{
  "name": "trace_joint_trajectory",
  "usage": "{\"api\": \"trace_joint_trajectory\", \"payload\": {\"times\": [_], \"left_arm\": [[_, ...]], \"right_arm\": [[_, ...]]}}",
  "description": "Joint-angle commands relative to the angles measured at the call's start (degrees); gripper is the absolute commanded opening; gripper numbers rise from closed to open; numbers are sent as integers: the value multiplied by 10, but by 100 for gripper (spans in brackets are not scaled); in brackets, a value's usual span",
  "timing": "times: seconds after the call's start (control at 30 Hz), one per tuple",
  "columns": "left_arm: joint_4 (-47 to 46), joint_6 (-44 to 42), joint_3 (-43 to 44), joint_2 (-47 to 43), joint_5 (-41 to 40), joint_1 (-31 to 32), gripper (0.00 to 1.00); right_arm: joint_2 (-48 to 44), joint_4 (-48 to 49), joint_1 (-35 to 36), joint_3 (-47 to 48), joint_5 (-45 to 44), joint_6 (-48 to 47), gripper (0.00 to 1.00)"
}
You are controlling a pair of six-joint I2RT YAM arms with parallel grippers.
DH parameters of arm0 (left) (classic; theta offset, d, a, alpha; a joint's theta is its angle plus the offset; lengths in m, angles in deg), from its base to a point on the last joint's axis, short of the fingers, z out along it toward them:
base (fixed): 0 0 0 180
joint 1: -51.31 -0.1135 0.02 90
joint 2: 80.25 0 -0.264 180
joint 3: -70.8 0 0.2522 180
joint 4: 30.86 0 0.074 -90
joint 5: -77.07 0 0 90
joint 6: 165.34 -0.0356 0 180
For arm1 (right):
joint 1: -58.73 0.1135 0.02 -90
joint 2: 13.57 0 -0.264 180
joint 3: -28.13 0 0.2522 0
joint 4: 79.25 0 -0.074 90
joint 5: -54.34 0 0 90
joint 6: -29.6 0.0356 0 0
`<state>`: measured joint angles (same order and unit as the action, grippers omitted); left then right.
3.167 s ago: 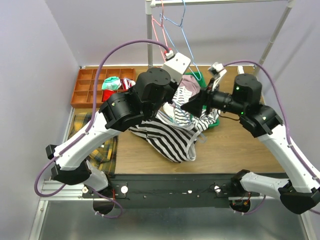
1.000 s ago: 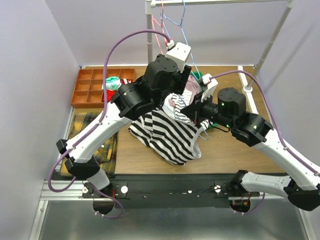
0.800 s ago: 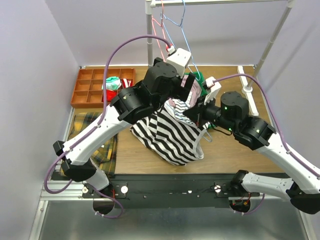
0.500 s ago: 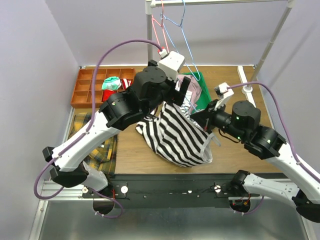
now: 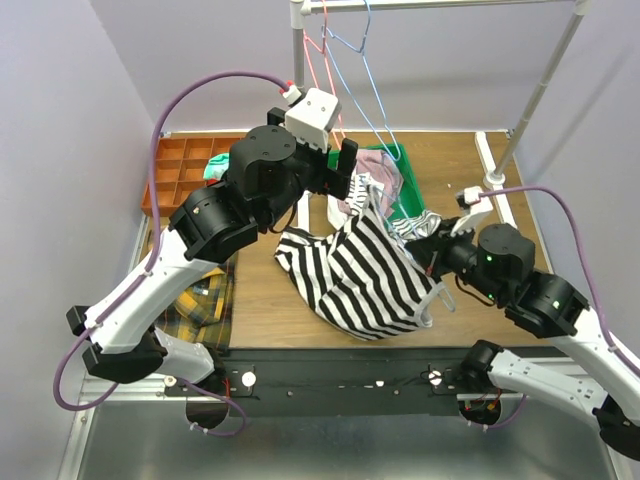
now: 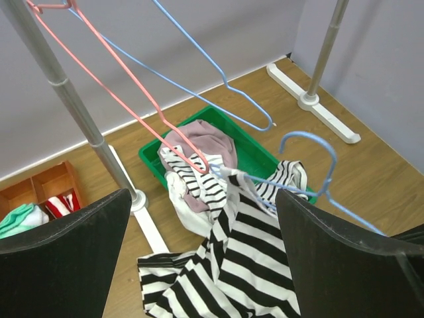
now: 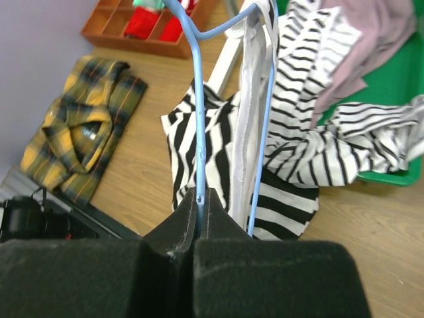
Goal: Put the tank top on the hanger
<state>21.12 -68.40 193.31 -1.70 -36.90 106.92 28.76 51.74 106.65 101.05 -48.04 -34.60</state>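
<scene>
The tank top (image 5: 358, 282), with wide black-and-white stripes, slopes from the light-blue hanger down onto the table. My right gripper (image 5: 432, 252) is shut on the hanger's wire (image 7: 199, 126). In the right wrist view the cloth (image 7: 180, 142) drapes around the right blue wire beyond my shut gripper (image 7: 201, 193). In the left wrist view, the hanger's hook (image 6: 311, 140) curls up at the right and its wire crosses the top of the tank top (image 6: 255, 262). My left gripper (image 5: 340, 178) hangs above the cloth, open (image 6: 205, 265) and holding nothing.
A green bin (image 5: 411, 196) behind holds a dusty-pink garment (image 5: 381, 168) and fine-striped cloth (image 5: 404, 226). An orange compartment tray (image 5: 172, 178) sits far left, a yellow plaid cloth (image 5: 198, 297) near left. The rack's poles (image 5: 297, 75) and rail carry a red hanger (image 5: 314, 62) and another blue hanger (image 5: 371, 92).
My left gripper opened, let go of the tank top and shifted slightly to the left. My right gripper drew the hanger right and nearer, stretching the cloth out.
</scene>
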Motion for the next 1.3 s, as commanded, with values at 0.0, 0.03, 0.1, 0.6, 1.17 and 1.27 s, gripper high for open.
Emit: {"api": "trace_joint_trajectory", "payload": {"times": [0.0,0.03,0.1,0.6,1.17,1.27], "left_arm": [[-12,-7,3,-15,15,2,99],[-13,-6,3,-15,15,2,99],[-10,-7,2,-17,15,2,99],[7,-12,-4,-45,13,2,99],[15,-15,26,-42,27,2,99],[16,-11,31,-35,32,2,99]], "right_arm": [[-72,-29,1,1,-104,35,1],[-79,-31,0,3,-116,37,1],[-88,-35,1,5,-155,43,1],[4,98,1,137,-336,-44,1],[121,83,1,434,-378,-183,1],[141,75,0,484,-371,-196,1]]}}
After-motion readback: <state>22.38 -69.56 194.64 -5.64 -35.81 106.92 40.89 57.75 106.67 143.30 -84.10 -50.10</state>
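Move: The right hand holds the blue hanger with the tank top on it; the tank top's middle lies about 12 cm to its left, 2 cm back and 12 cm below. The middle of the rack's rail is some 28 cm ahead, 1 cm to the right and 32 cm higher. The green tote sits about 24 cm ahead, 1 cm left and 28 cm below. From the left hand, the rail's middle is about 20 cm ahead, 16 cm right and 15 cm up. Sideways first, then steeply up: the right hand keeps its pinch on the blue hanger, swings to its right, then climbs about 26 cm towards the rack's rail, ending some 13 cm further right and only slightly forward. Meanwhile the wrist turns clockwise and tips the fingers up, roughly 30 degrees each. The empty left hand, still wide open, eases up, back and left by a few centimetres. ##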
